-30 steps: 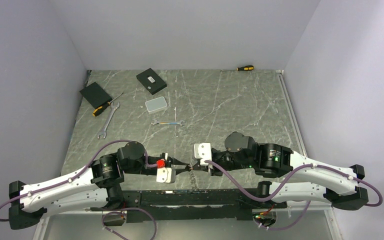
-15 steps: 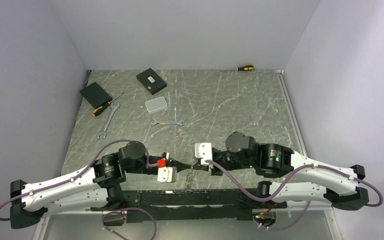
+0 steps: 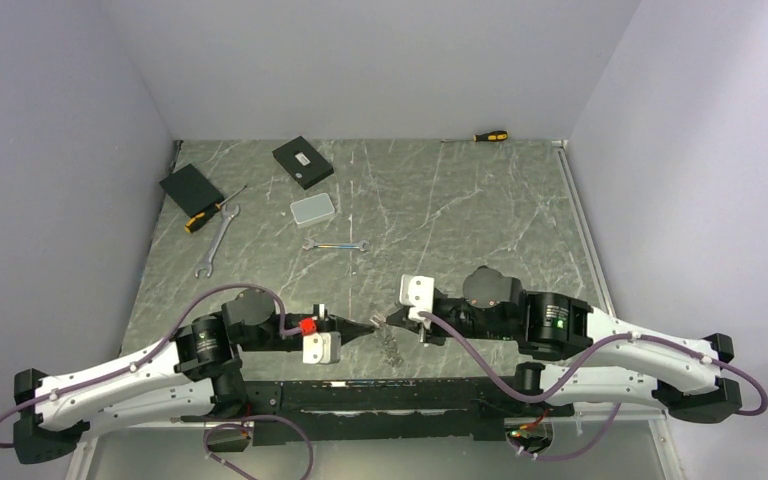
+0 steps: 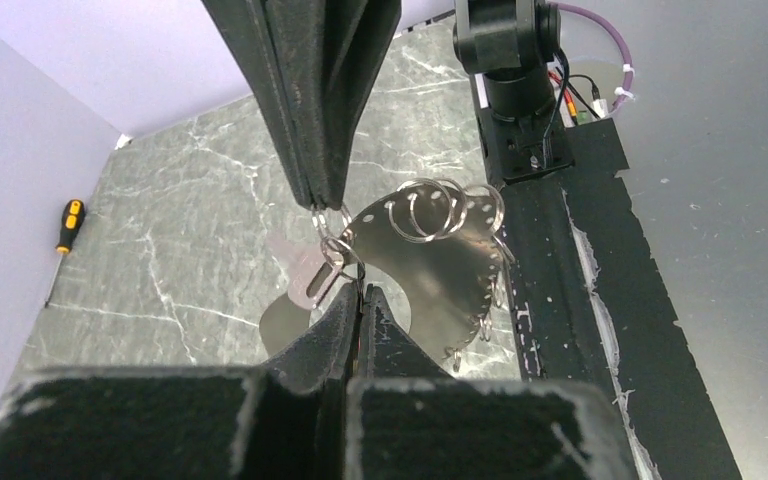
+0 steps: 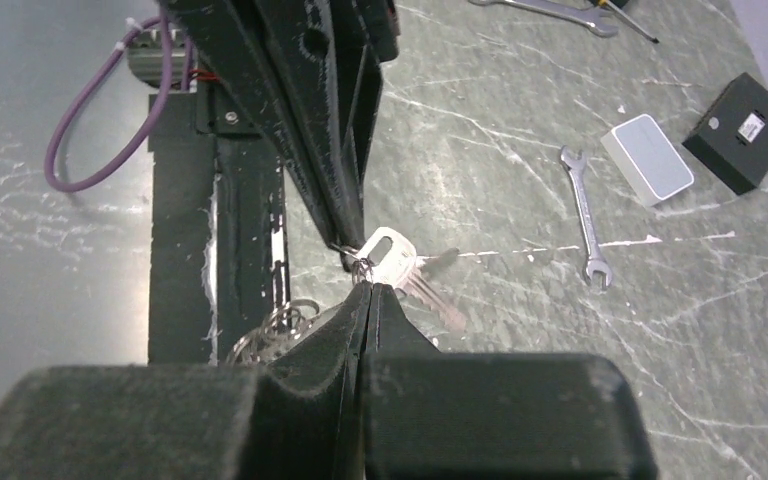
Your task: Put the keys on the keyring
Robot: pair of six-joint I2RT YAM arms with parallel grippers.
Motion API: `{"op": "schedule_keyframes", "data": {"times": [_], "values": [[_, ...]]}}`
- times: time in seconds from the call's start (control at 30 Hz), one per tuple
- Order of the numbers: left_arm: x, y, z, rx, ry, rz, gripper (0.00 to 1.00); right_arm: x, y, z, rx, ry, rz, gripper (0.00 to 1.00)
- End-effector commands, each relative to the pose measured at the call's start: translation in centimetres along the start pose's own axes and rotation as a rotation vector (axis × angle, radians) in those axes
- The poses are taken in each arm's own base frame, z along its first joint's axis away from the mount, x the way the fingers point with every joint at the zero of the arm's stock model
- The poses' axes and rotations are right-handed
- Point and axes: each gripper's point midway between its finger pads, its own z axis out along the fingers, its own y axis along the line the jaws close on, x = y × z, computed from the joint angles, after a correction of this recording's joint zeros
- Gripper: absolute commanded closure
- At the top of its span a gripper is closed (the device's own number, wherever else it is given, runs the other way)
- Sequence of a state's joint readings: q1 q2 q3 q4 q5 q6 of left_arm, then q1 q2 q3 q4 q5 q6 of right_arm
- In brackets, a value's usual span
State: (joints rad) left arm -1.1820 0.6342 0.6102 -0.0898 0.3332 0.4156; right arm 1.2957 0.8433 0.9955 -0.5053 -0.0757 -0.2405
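My left gripper [image 3: 372, 324] and right gripper [image 3: 390, 318] meet tip to tip above the table's near edge. Both are shut on small linked wire rings of the keyring [image 4: 440, 250], a curved silvery piece with several loops that dangles below them [image 3: 391, 346]. In the left wrist view my own jaws [image 4: 360, 293] pinch a ring, and the right gripper [image 4: 325, 203] grips the one above it. A silver key [image 5: 398, 262] hangs from these rings between the tips, just past my right jaws [image 5: 368, 288].
A small wrench [image 3: 335, 245] and a larger wrench [image 3: 215, 240] lie mid-table. A screwdriver [image 3: 210, 212] rests by a black box [image 3: 192, 187]. Another screwdriver [image 3: 490, 136] is at the back wall. A second black box [image 3: 302, 162] and a grey box [image 3: 313, 209] sit at the back left.
The left gripper has closed on a ring. Both grippers have risen and shifted slightly away from the near edge, and the keyring now dangles beneath them.
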Motion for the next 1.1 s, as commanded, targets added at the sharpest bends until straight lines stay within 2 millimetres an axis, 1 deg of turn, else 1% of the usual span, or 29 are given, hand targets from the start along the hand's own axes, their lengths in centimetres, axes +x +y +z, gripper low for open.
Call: {"op": "schedule_keyframes", "data": {"times": [0.0,0.1,0.2,0.27,0.5,0.57,0.63,0.77,0.93,1.07], "values": [[0.7,-0.3,0.6,0.003,0.001,-0.038,1.00,-3.6,-2.8,-0.1,0.151,-0.163,0.066,1.00],[1.2,-0.2,1.3,0.000,0.012,-0.047,1.00,-4.3,-3.5,0.1,0.196,-0.205,0.099,1.00],[2.5,-0.4,1.8,0.000,0.050,-0.068,1.00,-4.8,-4.5,0.0,0.251,-0.236,0.121,1.00],[2.6,-0.2,2.2,-0.010,0.043,-0.075,1.00,-5.1,-4.8,-0.2,0.270,-0.258,0.128,1.00],[3.5,0.2,2.4,-0.048,0.065,-0.108,1.00,-5.2,-4.7,-0.1,0.268,-0.277,0.138,1.00],[3.4,0.2,2.2,-0.054,0.063,-0.112,0.90,-5.1,-4.6,-0.1,0.262,-0.281,0.138,1.00],[3.1,0.4,1.8,-0.069,0.057,-0.113,0.86,-5.1,-4.5,-0.2,0.257,-0.291,0.136,1.00],[2.4,0.8,0.8,-0.089,0.050,-0.094,0.87,-4.9,-4.2,-0.5,0.246,-0.309,0.134,1.00],[1.5,1.0,0.1,-0.085,0.058,-0.086,0.81,-4.7,-4.0,-0.7,0.239,-0.310,0.130,1.00],[0.5,1.5,-0.4,-0.110,0.031,-0.083,0.77,-4.5,-3.8,-0.6,0.234,-0.301,0.131,1.00]]}}
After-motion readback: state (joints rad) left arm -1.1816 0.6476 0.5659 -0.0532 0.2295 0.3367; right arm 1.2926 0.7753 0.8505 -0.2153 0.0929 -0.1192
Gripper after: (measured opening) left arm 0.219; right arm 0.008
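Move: The left fingers, shut on a ring or key edge, have the rings in the right fingertips about 3 cm to their right, 1 cm ahead and 1 cm higher. From the left hand, the silver key hangs some 2 cm ahead, 2 cm right and 1 cm below; the metal plate is about 3 cm right, 2 cm back and 6 cm below. For the right hand, the left fingers' end of the rings lies roughly 3 cm left, 1 cm back and 1 cm lower. Forward, down and to the right, about 2 cm each way, the shut left hand goes first; then its fingers part by roughly a fifth, letting go, and it draws back left some 2 cm. The right hand keeps its pinch on the rings, carries them about 3 cm forward while swinging clockwise some 10 degrees, then rises 2 cm, rolling its left side up. ##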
